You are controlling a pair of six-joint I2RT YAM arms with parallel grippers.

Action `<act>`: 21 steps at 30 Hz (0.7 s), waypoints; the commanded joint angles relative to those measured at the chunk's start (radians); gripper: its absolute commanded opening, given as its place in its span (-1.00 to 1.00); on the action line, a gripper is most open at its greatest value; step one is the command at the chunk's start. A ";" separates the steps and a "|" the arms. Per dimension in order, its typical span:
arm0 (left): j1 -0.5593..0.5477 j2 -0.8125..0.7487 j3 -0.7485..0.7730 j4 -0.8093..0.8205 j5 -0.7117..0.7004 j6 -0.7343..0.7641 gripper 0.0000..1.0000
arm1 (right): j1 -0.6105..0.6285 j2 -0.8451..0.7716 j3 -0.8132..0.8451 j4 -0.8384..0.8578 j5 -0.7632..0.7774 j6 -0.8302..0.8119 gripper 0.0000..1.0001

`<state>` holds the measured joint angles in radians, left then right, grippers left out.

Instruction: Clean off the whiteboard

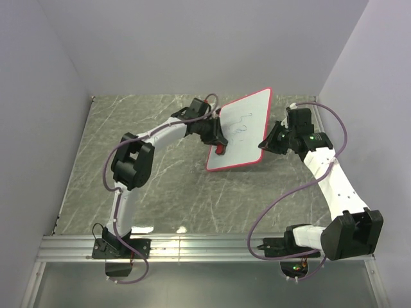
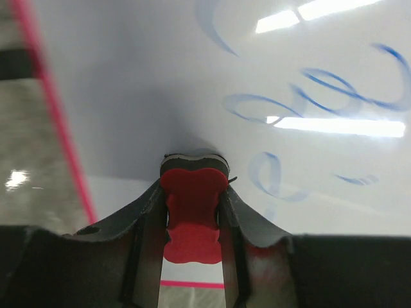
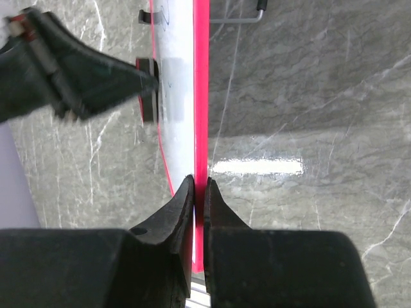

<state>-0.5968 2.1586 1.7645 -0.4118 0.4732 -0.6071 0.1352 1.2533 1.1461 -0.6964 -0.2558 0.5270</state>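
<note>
The whiteboard, white with a red-pink rim, is held tilted above the table, with blue scribbles on its face. My right gripper is shut on its right rim. My left gripper is shut on a small red bone-shaped eraser, whose end presses on the board face near its lower left edge. Blue scribbles lie to the right of the eraser in the left wrist view. The left gripper also shows in the right wrist view.
The grey marbled table lies under the board. Pale walls stand at the back and both sides. A metal rail runs along the near edge by the arm bases. A thin metal stand wire shows behind the board.
</note>
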 commanded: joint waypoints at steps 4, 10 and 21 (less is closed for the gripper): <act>0.017 0.023 0.053 0.077 0.042 -0.013 -0.99 | 0.004 -0.035 0.009 -0.058 0.061 -0.039 -1.00; -0.080 0.000 0.122 0.181 0.064 -0.092 -0.99 | 0.006 -0.029 0.009 -0.055 0.059 -0.035 -1.00; -0.127 -0.082 -0.133 0.383 0.010 -0.206 -0.99 | 0.004 -0.017 0.043 -0.066 0.055 -0.030 -1.00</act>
<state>-0.7280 2.0903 1.7233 -0.0547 0.4999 -0.7902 0.1371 1.2392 1.1461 -0.7280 -0.2478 0.5262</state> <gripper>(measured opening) 0.379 0.078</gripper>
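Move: My left hand has the eraser on the lower left part of the sloping whiteboard. The blue scribble left on it lies about 5 cm ahead, 6 cm right and 5 cm higher; the board's near left corner is some 6 cm back, 4 cm left and 4 cm lower. My right gripper, on the board's raised right edge, is roughly 12 cm right, 5 cm back and 10 cm above. From my right hand, the scribble is about 10 cm ahead, 6 cm left and 5 cm below. I let the eraser run out a few centimetres more, down the slope to the left and slightly forward, then reverse and sweep right and up the board, over 10 cm each way and a little back, towards my right gripper. My left fingers keep their grip and tip some 15 degrees closer to level, eraser still against the surface; my right hand keeps holding the edge. ##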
